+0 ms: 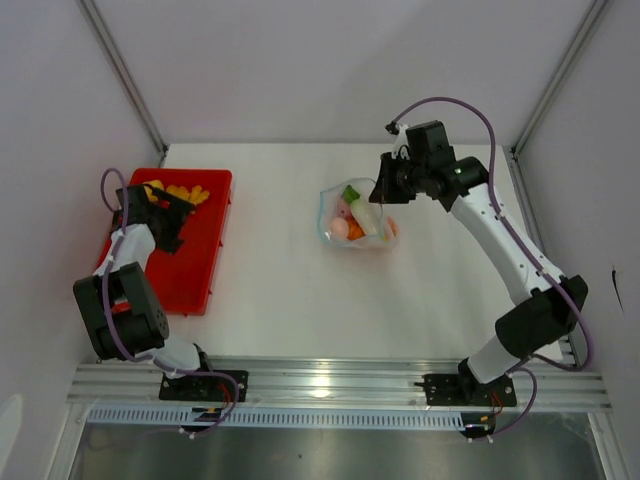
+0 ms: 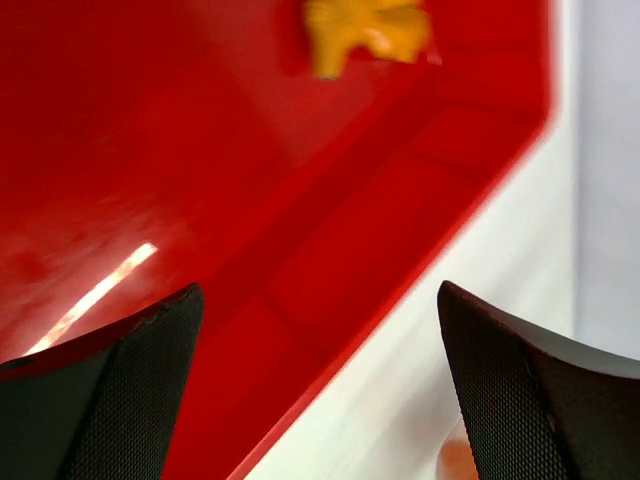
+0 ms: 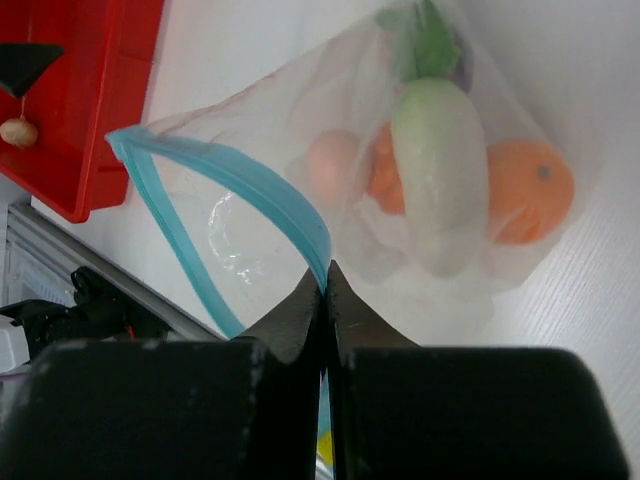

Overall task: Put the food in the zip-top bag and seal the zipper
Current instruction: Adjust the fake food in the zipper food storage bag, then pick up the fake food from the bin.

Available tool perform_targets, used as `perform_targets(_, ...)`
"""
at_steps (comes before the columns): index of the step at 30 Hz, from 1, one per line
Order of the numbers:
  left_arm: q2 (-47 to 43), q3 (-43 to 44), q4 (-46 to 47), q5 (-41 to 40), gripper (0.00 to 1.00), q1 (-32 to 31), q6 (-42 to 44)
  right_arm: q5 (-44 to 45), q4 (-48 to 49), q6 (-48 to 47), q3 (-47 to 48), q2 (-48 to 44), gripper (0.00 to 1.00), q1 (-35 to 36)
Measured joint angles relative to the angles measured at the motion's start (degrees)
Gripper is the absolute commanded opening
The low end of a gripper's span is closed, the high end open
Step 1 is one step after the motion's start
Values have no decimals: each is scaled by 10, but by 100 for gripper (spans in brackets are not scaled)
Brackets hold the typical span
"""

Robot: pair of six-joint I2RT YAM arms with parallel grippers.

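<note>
The clear zip-top bag (image 1: 356, 222) lies on the white table at centre right. It holds several pieces of food: a white radish-like piece (image 3: 438, 170), an orange one (image 3: 530, 190) and a pink one (image 3: 330, 165). My right gripper (image 3: 325, 275) is shut on the blue-teal zipper (image 3: 240, 180) and holds that edge up, so the bag mouth gapes in a loop. In the top view that gripper (image 1: 384, 190) sits at the bag's right edge. More yellow-orange food (image 1: 182, 192) lies at the far end of the red tray (image 1: 195, 250). My left gripper (image 1: 170, 207) hovers open over it, with nothing between its fingers (image 2: 150, 380).
The tray's rim (image 2: 400, 290) runs diagonally under the left gripper, with bare white table beyond it. Grey walls and metal posts close in the table at the back and sides. An aluminium rail (image 1: 330, 380) crosses the near edge by the arm bases.
</note>
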Motion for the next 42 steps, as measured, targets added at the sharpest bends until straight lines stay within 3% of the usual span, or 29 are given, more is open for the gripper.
perform_targets(8, 31, 145, -236, -202, 100, 2, 24, -35, -81, -6, 82, 168, 0, -16)
perform_targets(12, 42, 189, -320, -294, 99, -2, 55, -49, -111, -2, 106, 186, 0, -22)
perform_targets(16, 37, 175, -363, -379, 100, -3, 83, -61, -115, 4, 133, 186, 0, -30)
perform_targets(21, 14, 108, -388, -462, 99, -1, 107, -77, -116, 10, 134, 186, 0, -31)
perform_targets(29, 23, 100, -388, -545, 98, 4, 172, -92, -115, 10, 114, 186, 0, -32)
perform_targets(42, 48, 42, -206, -486, 95, 39, 391, -88, -115, 3, 88, 157, 0, -12)
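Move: The garlic bulb in the red bin's near left corner lies about 16 cm back from my open left hand, some 17 cm to its left and 8 cm lower. The yellow leaf is about 11 cm ahead of that hand, level sideways; the yellow lemon is 13 cm ahead and 8 cm left. My right hand pinches the open bag's edge, its food about 3 cm ahead, 6 cm left and 15 cm down, with the table top straight below the hand, some 27 cm down. I swing my left hand, fingers wide open, back and left across the bin towards the garlic bulb, about 15 cm each way, turning the wrist some 65 degrees so the fingers point down and left, and sink a few centimetres at the end. My right hand, still shut on the bag's edge, lowers it quickly by about 9 cm, tips down some 20 degrees, then bobs slightly and ends around 7 cm lower. ##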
